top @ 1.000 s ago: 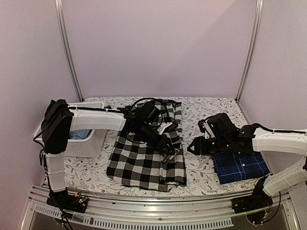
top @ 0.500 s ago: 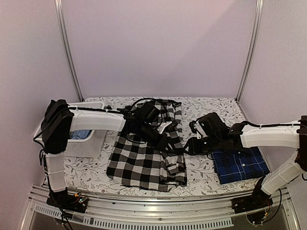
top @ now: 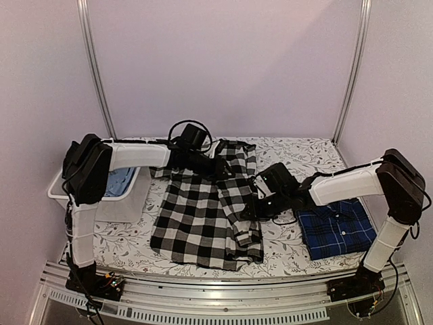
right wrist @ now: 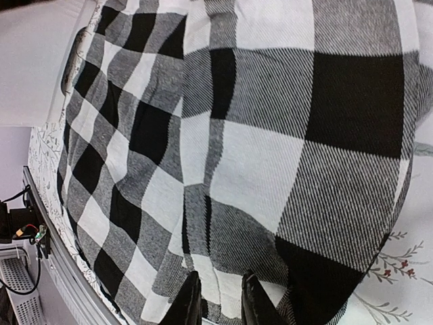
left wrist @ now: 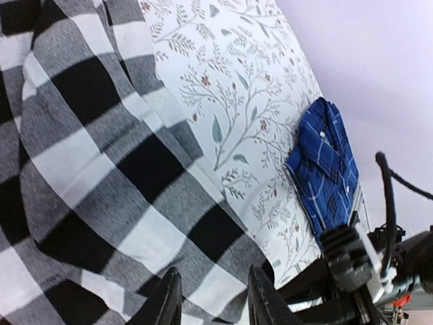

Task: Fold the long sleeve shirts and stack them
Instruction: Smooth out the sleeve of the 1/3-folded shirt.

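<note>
The black-and-white check shirt lies spread in the middle of the table, its right side folded inward. The navy plaid shirt rests folded at the right. My left gripper hovers over the check shirt's far part, jaws open, with nothing between them. My right gripper is low at the check shirt's right edge. Its jaws are narrowly apart, with the tips over a fold of the cloth.
A white bin holding light blue cloth stands at the left of the floral tablecloth. Metal posts rise at the back corners. A metal rail runs along the near edge.
My left gripper pulled back from the shirt's right-middle toward its far end. My right arm swung left, off the navy shirt to the check shirt's right edge, its jaws narrowing.
</note>
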`<state>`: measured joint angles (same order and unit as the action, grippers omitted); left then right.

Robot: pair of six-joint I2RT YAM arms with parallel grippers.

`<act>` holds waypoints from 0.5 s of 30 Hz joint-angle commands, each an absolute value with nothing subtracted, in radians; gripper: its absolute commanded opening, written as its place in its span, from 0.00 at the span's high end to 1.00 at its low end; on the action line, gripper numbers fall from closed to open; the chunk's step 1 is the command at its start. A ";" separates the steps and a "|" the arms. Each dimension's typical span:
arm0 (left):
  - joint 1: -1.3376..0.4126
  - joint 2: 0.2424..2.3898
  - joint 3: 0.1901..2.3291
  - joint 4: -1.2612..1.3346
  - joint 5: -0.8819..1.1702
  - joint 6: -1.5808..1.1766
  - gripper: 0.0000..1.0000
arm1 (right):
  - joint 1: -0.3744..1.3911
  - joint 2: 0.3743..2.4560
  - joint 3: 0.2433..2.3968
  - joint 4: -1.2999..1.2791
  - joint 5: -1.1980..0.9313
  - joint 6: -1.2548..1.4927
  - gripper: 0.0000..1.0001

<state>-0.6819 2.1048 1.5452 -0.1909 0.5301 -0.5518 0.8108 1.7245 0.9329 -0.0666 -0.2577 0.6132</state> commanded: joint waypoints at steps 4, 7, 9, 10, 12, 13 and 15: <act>-0.637 2.293 1.716 -0.225 0.436 -0.556 0.67 | 0.811 1.755 0.853 0.027 -0.307 0.649 0.81; -0.622 2.366 1.779 -0.263 0.432 -0.557 0.68 | 0.811 1.761 0.841 0.028 -0.308 0.651 0.80; -0.613 2.407 1.821 -0.293 0.425 -0.555 0.68 | 0.811 1.760 0.843 0.026 -0.314 0.651 0.80; -0.611 2.424 1.840 -0.302 0.425 -0.555 0.68 | 0.811 1.756 0.846 0.022 -0.316 0.652 0.79; -0.606 2.444 1.874 -0.322 0.422 -0.548 0.68 | 0.811 1.737 0.856 0.011 -0.315 0.647 0.78; -0.605 2.448 1.887 -0.330 0.420 -0.545 0.68 | 0.811 1.729 0.863 0.003 -0.312 0.646 0.78; -0.603 2.450 1.912 -0.344 0.419 -0.538 0.68 | 0.810 1.705 0.887 -0.025 -0.314 0.637 0.77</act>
<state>-0.6182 2.4367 1.8549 -0.2832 0.4450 -0.5529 0.8108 1.7439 0.8551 -0.0017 -0.3031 0.6434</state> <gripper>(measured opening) 0.320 0.222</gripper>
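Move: The upper part of the folded-over sleeve lies about 7 cm ahead of the left hand, 1 cm to its left and some 9 cm below; the shirt's collar is roughly 22 cm ahead and 2 cm right, at the same depth. For the right hand, the lower sleeve is just 2 cm back, 1 cm right and 4 cm down. From that hand the cuff end lies 8 cm back and level sideways, and the blue shirt 4 cm back and 28 cm right. The left hand's partly open fingertips come down onto the upper sleeve: it swings forward about 7 cm while sinking some 8 cm, steeply in the second half, and stops on the cloth. The right hand sinks about 2.5 cm and eases back nearly 2 cm towards the cuff, its narrowly parted fingertips coming to rest on the lower sleeve, and then stays there. ##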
